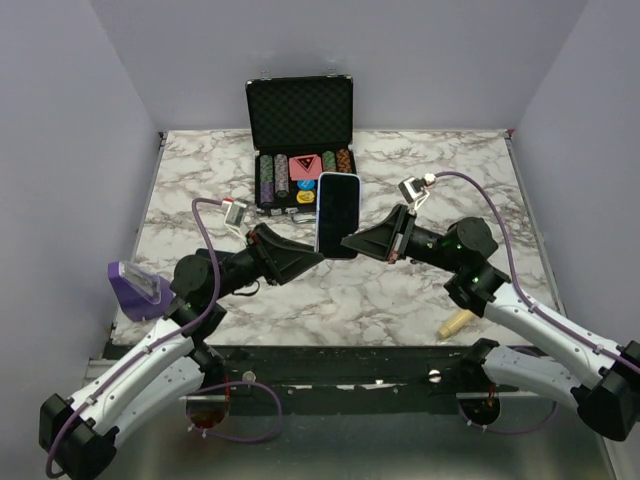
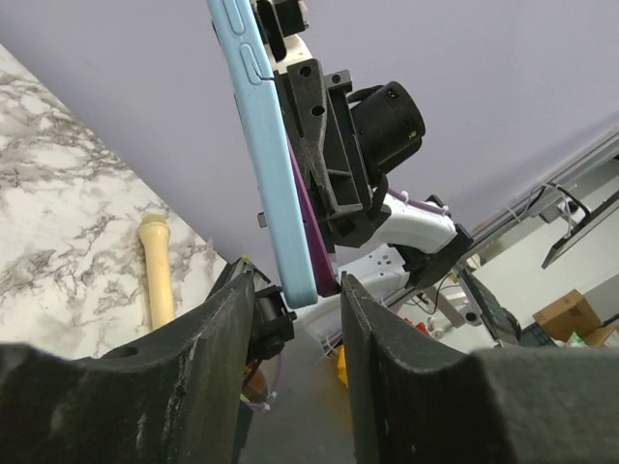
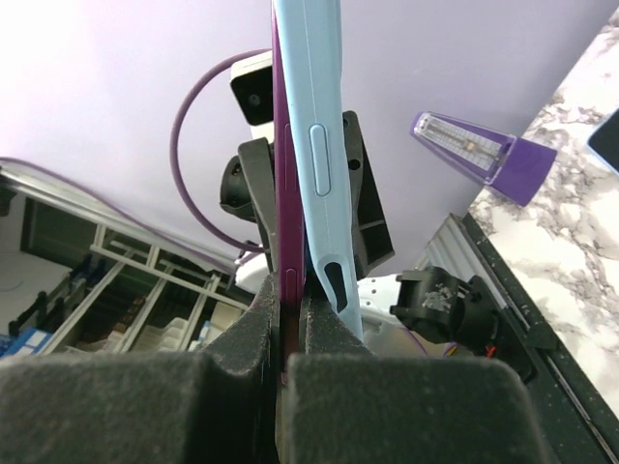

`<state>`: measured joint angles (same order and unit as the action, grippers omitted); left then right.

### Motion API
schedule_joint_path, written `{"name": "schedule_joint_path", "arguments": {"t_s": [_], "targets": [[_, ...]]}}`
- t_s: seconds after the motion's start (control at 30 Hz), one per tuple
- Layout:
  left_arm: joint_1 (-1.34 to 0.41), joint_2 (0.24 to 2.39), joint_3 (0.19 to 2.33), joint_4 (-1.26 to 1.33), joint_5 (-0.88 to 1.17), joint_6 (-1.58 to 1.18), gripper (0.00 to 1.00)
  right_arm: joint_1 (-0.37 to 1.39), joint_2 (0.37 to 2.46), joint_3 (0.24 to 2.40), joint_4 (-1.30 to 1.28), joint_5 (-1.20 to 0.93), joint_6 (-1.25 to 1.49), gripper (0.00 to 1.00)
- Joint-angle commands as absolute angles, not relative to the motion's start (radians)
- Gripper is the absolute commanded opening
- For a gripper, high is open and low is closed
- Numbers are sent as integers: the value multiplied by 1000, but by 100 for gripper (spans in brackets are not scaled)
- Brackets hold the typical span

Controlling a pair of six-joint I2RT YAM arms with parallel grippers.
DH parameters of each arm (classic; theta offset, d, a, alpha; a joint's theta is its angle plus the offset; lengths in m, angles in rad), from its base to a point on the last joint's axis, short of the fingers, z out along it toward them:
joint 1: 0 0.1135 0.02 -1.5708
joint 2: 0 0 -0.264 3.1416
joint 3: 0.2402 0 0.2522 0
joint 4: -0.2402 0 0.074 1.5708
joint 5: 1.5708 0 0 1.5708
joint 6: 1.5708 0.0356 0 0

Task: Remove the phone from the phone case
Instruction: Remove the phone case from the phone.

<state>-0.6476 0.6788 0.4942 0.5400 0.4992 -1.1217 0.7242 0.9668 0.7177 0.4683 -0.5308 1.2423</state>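
The phone in its light blue case (image 1: 338, 215) is held upright above the table's middle, between both grippers. In the right wrist view the purple phone (image 3: 288, 193) and the blue case (image 3: 319, 145) have parted at the near edge. My right gripper (image 3: 288, 295) is shut on the phone's edge alone, with the case just outside its right finger; it also shows in the top view (image 1: 352, 243). My left gripper (image 2: 298, 290) is open, and its fingers (image 2: 218, 329) straddle the end of the case (image 2: 271, 164) and phone (image 2: 317, 242) without touching. It reaches in from the left (image 1: 318, 258).
An open black poker-chip case (image 1: 300, 130) stands at the back centre behind the phone. A purple metronome (image 1: 135, 288) sits at the left table edge. A wooden peg (image 1: 455, 322) lies near the front right edge. Marble tabletop (image 1: 450, 180) all around.
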Motion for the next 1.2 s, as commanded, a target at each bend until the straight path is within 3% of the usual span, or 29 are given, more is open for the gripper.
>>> {"name": "schedule_joint_path", "arguments": {"t_s": [0.0,0.13,0.37,0.73,0.83,0.97,1.17], "targets": [[-646,658,489,560,500,-1086,50,706,953,703,659,-610,1328,1],[-647,646,485,546,486,-1078,49,701,963,696,712,-635,1370,1],[-646,658,518,505,469,-1046,35,701,966,670,784,-663,1416,1],[-649,761,620,448,468,-1037,35,703,983,640,825,-693,1434,1],[-647,787,656,393,451,-1022,26,703,983,635,845,-699,1436,1],[-647,801,733,172,332,-976,0,701,956,655,717,-689,1366,1],[-649,758,784,-47,16,-985,0,703,934,628,624,-692,1313,1]]}}
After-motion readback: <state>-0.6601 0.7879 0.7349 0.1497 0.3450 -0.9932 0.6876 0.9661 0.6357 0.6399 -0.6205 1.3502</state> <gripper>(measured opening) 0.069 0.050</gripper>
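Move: From the open left fingers, the phone case's middle lies about 5 cm ahead, 4 cm to the right and 5 cm above, with its lower left corner right at their tips. The phone slants up and forward over the case, its middle about 4 cm ahead, 4 cm right and 6 cm above. The right fingers still hold the phone's lower right edge; from them the case's middle is some 3 cm ahead, 2 cm left and 3 cm up. The left fingers, half open at first, close and pinch the light blue case by its left edge near the lower end. The left hand hovers, drawing back barely half a centimetre, then goes forward about 5 cm, away from the phone, rising a little and sinking again as the wrist turns some 15 degrees. The right fingers keep their pinch on the bare phone, easing back about 1 cm. ##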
